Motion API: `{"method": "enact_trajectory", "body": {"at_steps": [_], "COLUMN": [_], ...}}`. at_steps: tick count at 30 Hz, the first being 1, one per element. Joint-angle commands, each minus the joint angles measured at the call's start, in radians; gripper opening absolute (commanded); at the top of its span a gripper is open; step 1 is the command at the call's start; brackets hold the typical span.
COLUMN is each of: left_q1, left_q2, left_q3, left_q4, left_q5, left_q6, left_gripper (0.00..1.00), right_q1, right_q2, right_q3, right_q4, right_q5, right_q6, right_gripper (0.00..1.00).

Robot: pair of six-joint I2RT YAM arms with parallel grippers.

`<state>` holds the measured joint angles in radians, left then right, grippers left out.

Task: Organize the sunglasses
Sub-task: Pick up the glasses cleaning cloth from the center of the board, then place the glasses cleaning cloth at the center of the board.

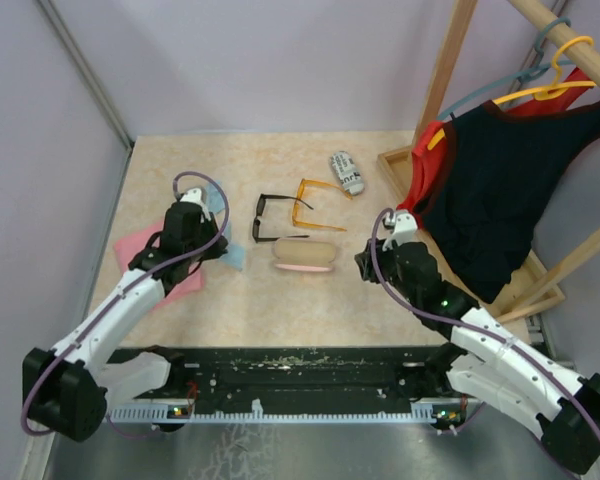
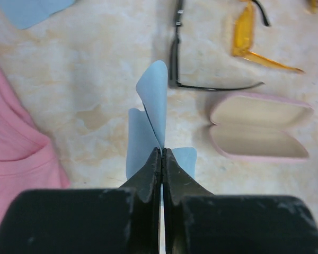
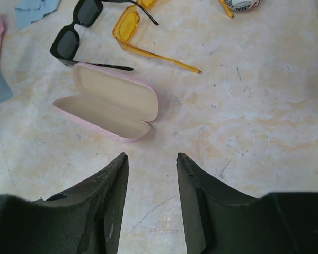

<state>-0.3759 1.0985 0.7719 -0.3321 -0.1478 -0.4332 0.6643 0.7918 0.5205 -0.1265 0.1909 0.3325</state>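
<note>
The black sunglasses (image 1: 265, 218) and the orange sunglasses (image 1: 315, 203) lie side by side mid-table, arms unfolded. Just in front of them a pink case (image 1: 303, 255) lies open, its cream inside showing. My left gripper (image 2: 162, 151) is shut on a light blue cloth (image 2: 151, 100), pinched into an upright fold left of the case (image 2: 257, 127). The black pair (image 2: 175, 58) lies just beyond the cloth. My right gripper (image 3: 152, 156) stands open over bare table, right of the case (image 3: 108, 100), with nothing between its fingers. The black pair (image 3: 74, 29) and orange pair (image 3: 128, 26) lie farther off.
A black-and-white printed case (image 1: 346, 172) lies behind the orange pair. A pink cloth (image 1: 145, 250) lies under the left arm, and a second blue cloth (image 2: 29, 10) is beyond it. A wooden clothes rack (image 1: 450, 75) with hung garments (image 1: 500, 190) fills the right side.
</note>
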Motion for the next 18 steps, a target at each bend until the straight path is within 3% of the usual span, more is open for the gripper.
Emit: {"method": "enact_trajectory", "body": {"at_steps": [1,5,8,12,18], "left_q1": [-0.025,-0.098,-0.261,-0.491,-0.62], "left_q2": [-0.107,-0.193,-0.195,-0.095,0.093], "left_q3": [-0.011,-0.029,-0.037,-0.033,-0.022], "left_q4": [-0.014,0.053,0.116,0.194,0.327], "left_q5": [0.203,0.368,0.36,0.309,0.406], "left_q6": [0.083,0.135,0.161,0.176,0.198], "left_gripper": [0.01,0.01,0.01,0.01,0.01], "right_q1": [-0.005,-0.005,-0.004,-0.005,-0.004], "right_q2": [-0.08,-0.145,-0.189,-0.227,-0.239], "right_q3": [-0.02,-0.058,-0.083,-0.103,-0.102], "right_q4": [0.058,0.074,0.092,0.115,0.083], "right_q5": [0.028,0.034,0.043,0.048,0.023], "right_q6": [-0.021,-0.017,-0.012,-0.011,-0.018], "right_gripper": [0.42,0.42,0.42,0.42,0.42]}}
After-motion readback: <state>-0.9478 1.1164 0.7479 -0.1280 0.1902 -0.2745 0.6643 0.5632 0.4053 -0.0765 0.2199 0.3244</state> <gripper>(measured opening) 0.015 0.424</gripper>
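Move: The left hand already holds the cleaning cloth; the open glasses case lies about 20 cm to its right, 4 cm ahead and some 10 cm below. The black sunglasses lie roughly 14 cm ahead and 12 cm right of that hand, the yellow glasses about 18 cm ahead and 23 cm right, both some 11 cm below it. From the right hand the case is about 13 cm left, 8 cm ahead and 12 cm lower. Left hand swings the pinched cloth 20 cm right and 14 back, nearside of the case, turning clockwise; right eases away. ##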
